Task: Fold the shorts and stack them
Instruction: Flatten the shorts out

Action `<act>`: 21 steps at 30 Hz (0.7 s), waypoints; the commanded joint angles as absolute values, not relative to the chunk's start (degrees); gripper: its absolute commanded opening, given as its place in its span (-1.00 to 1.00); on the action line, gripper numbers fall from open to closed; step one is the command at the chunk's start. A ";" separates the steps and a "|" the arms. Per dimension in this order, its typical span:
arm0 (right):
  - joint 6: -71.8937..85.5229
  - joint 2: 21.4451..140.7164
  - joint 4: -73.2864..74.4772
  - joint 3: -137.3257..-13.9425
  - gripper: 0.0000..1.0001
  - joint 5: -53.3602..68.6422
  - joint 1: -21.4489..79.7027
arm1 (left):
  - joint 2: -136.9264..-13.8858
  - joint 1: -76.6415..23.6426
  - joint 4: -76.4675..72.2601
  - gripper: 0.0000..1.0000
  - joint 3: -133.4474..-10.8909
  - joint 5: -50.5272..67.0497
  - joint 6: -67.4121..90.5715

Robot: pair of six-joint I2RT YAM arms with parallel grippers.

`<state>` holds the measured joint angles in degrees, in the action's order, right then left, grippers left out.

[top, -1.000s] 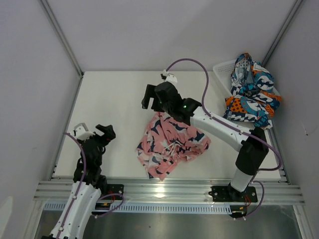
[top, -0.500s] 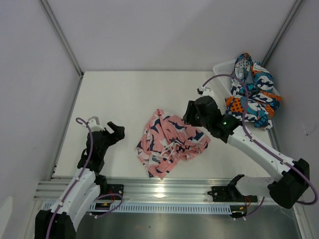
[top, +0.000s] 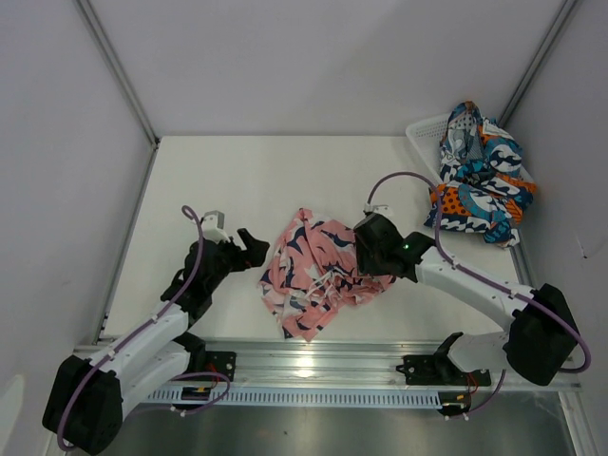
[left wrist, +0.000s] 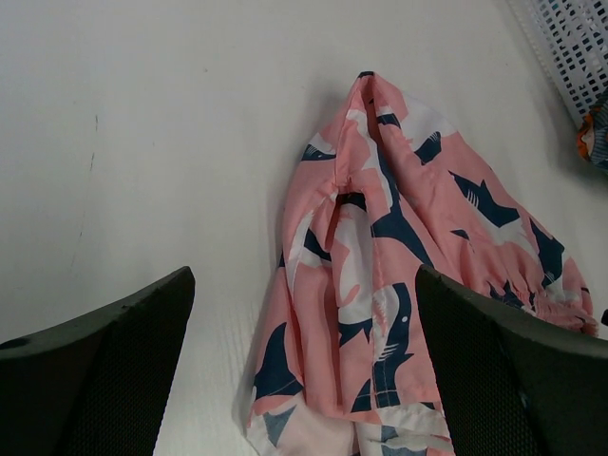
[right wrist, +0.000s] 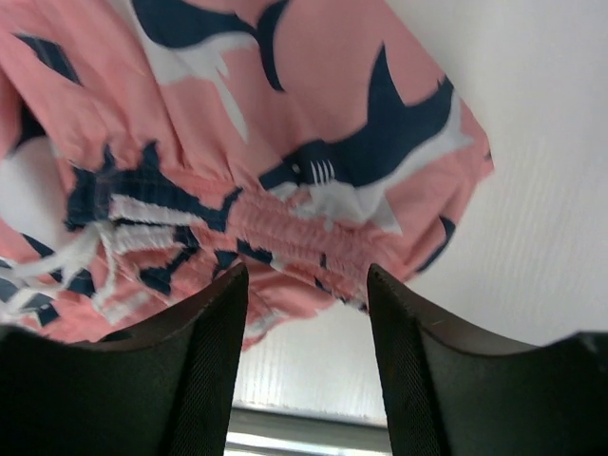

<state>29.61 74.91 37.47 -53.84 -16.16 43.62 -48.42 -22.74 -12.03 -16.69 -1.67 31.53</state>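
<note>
The pink shorts [top: 318, 271] with navy-and-white shark shapes lie crumpled at the middle of the table. My left gripper [top: 256, 249] is low beside their left edge. In the left wrist view it is open [left wrist: 304, 285], and the pink shorts [left wrist: 399, 237] lie just ahead between its wide-set fingers. My right gripper [top: 367, 253] hangs over their right edge. Its jaws [right wrist: 306, 275] are partly parted and hold nothing, with the elastic waistband [right wrist: 285, 228] just past the tips. The blue, teal, orange and white shorts [top: 480, 185] are heaped in the basket.
A white mesh basket [top: 424, 135] stands at the back right corner, and its wall shows in the left wrist view [left wrist: 570, 47]. White walls close in the table on three sides. A metal rail [top: 313, 366] runs along the near edge.
My right arm swung from the far side of the pink shorts to their right edge and its jaws narrowed. My left arm reached in toward the left edge of the shorts.
</note>
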 commanded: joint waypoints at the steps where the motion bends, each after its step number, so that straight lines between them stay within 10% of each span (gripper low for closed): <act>1: 32.95 73.04 42.62 -53.35 0.14 -21.70 46.31 | -48.69 -23.64 -14.24 0.98 -19.07 -2.90 29.45; 21: 39.37 84.63 43.43 -50.98 0.14 -33.83 48.52 | -46.58 -23.91 -12.04 0.98 -19.25 -3.52 29.00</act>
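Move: Behind and below the right hand lies the right end of the pink shorts' waistband: about 5 cm back, 2 cm right and 7 cm down. From that hand, the shorts' outer right corner is some 5 cm right and 1 cm ahead, the white drawstring about 10 cm left and 4 cm back, and the shorts' far tip 14 cm ahead and 15 cm left. From the left hand the waistband end is roughly 29 cm right, 10 cm back and 8 cm below. Drawing back about 3 cm and edging left, then going on left and sinking, the right hand comes down some 5 cm in all towards the waistband's right end. The wrist rolls about 20 degrees, its left side dropping so that the fingertips swing to the right; the fingers stay just over half open, with the waistband end showing between them, though no touch can be made out. ##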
